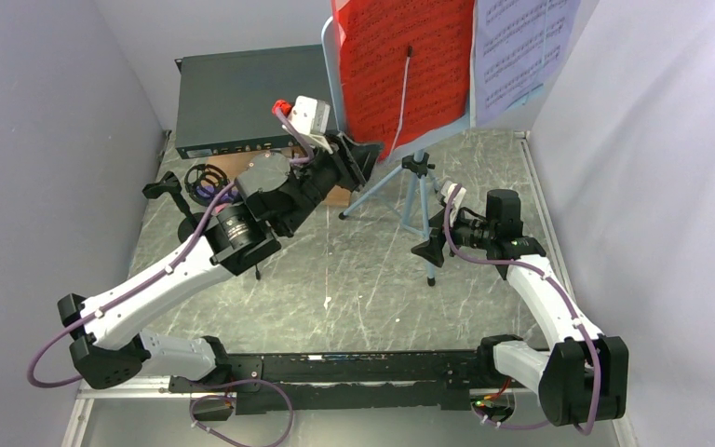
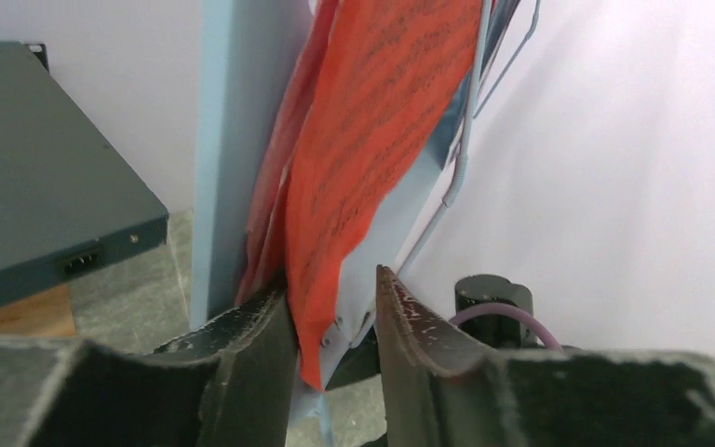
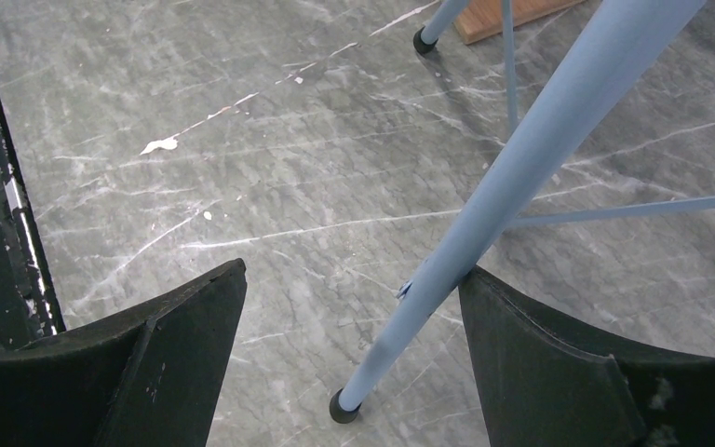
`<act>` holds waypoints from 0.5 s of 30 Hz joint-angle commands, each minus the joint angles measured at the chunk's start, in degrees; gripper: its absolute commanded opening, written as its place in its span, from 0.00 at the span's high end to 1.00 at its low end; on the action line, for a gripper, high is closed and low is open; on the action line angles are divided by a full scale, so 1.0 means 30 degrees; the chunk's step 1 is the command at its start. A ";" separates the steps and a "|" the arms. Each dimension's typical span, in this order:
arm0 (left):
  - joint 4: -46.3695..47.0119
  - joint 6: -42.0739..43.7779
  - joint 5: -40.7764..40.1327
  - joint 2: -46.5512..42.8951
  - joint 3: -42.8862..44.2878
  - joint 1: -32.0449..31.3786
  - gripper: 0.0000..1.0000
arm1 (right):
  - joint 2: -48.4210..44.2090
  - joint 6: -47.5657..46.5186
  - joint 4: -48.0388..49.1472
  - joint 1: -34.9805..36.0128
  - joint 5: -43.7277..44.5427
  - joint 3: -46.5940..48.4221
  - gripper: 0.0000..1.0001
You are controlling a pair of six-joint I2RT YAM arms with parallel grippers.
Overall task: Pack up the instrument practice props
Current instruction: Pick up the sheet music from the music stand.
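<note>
A red music sheet (image 1: 400,65) and a lavender music sheet (image 1: 521,51) lean on the light-blue music tripod (image 1: 416,191) at the back. My left gripper (image 1: 363,160) is at the red sheet's lower left corner. In the left wrist view that corner of the red sheet (image 2: 372,140) hangs between the fingers of the left gripper (image 2: 332,279). It touches the left finger, and a gap stays at the right one. My right gripper (image 1: 428,250) is low at the tripod's front leg. In its own view the right gripper (image 3: 354,270) stands open, the leg (image 3: 521,168) resting against the right finger.
A dark green box (image 1: 242,102) lies at the back left, with a wooden board (image 1: 337,196) partly under my left arm. A black mic holder (image 1: 207,177) with something purple in it stands left of that arm. Grey walls close both sides.
</note>
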 commanded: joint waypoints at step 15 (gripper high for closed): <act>0.2993 0.5435 0.1498 -0.3157 -0.2402 -0.0063 1.00 | -0.0378 -0.0679 -0.0256 -0.0104 -0.0538 0.0667 0.13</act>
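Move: The lower left corner of the red sheet music already lies between the left hand's half-open fingers, about 1 cm ahead and 1 cm right of the hand point, level with it; the sheet's middle is some 7 cm ahead, 8 cm right and 10 cm up. The white sheet stands about 13 cm ahead, 23 cm right and 10 cm up. From the idle right hand, the red sheet's middle is roughly 7 cm ahead, 7 cm left and 42 cm up. The left hand eases about 1 cm forward over the lower left corner of the red sheet music while its fingers shut fully and pinch the paper. Keeping that pinch, it turns back and draws the corner roughly 1.5 cm back towards the base and 1 cm left, off the stand, with the fingertips tipping up some 10 degrees and the hand's left side rising a little. ##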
